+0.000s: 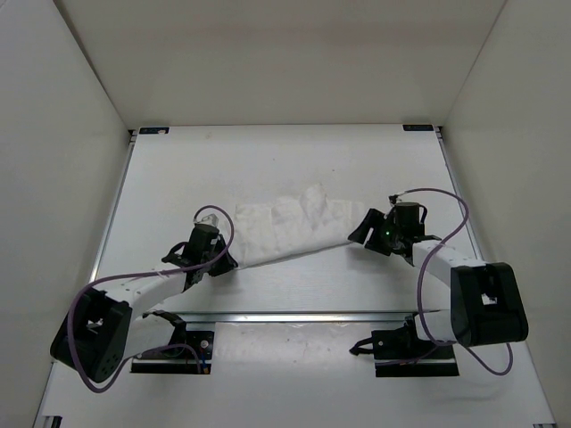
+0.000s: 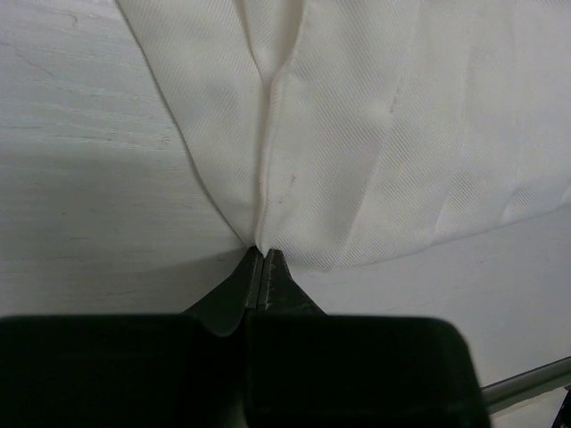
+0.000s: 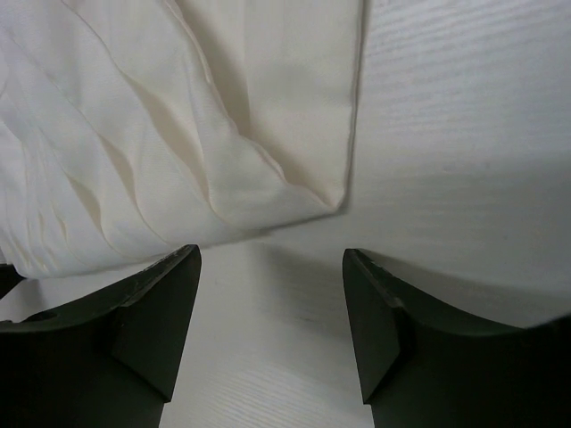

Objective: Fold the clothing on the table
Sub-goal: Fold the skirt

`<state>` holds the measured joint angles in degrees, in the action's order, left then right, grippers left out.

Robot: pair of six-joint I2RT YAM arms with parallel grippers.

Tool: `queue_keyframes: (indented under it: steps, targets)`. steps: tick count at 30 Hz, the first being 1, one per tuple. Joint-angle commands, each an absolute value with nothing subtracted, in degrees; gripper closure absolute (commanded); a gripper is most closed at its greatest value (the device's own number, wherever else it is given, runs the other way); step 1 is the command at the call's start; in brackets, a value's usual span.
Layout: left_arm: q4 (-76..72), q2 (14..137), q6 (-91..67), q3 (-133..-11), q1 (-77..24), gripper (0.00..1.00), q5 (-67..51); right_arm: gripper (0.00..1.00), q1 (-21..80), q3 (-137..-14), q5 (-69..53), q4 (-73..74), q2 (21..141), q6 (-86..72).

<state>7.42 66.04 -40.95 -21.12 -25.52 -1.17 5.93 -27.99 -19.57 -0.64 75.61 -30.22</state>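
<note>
The clothing (image 1: 290,227) is a thin white garment lying rumpled across the middle of the table (image 1: 285,160), between my two arms. My left gripper (image 1: 220,259) is shut on the clothing's near-left corner; in the left wrist view its fingertips (image 2: 261,252) pinch the cloth (image 2: 357,134) into a ridge. At the garment's right end my right gripper (image 1: 364,234) is open. The right wrist view shows a corner of the clothing (image 3: 335,203) lying flat just beyond the gripper (image 3: 272,254), not between its fingers.
Beige walls close in the table on three sides. A metal rail (image 1: 294,316) runs across the table between the clothing and the arm bases. Purple cables loop off each arm, the right one (image 1: 446,201) arching beside the gripper.
</note>
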Motion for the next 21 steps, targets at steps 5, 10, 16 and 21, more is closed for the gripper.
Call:
queue_keyframes:
  steps: [5,10,16,21]
  targets:
    - [8.00,67.15,-39.64,-20.66,-25.58,1.00,-1.94,0.40,6.33,-29.53,-17.14,-5.36,84.18,-32.70]
    - [7.30,67.06,-39.20,-20.39,-24.79,1.00,-2.46,0.71,6.07,-31.20,-17.40,-6.85,88.06,-33.49]
    - [4.84,68.82,-38.23,-22.05,-26.53,1.00,-3.25,1.00,7.38,-38.83,-9.07,6.13,84.39,-25.24]
    - [1.94,74.96,-38.85,-25.48,-28.48,1.00,-2.82,1.00,13.61,-49.20,-3.96,16.95,80.78,-13.65]
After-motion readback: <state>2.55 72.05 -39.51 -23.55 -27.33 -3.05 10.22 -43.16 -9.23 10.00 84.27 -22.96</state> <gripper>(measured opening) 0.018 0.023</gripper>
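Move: The right hand, open, has the skirt's near right corner about 4 cm straight ahead and roughly 2 cm lower; the middle of the skirt is some 5 cm ahead and 15 cm to its left. The left hand still pinches the skirt's near left corner at its fingertips, with the free right corner about 10 cm farther out and 29 cm to its right. The right fingers shut on the fold at the skirt's near right corner after the hand reaches forward about 3.5 cm and dips a little over 1 cm; it then lifts some 2.5 cm, its left side rolling down about 15 degrees. The left hand keeps its pinch and, mostly late on, draws about 2 cm to the right and 1 cm forward. ##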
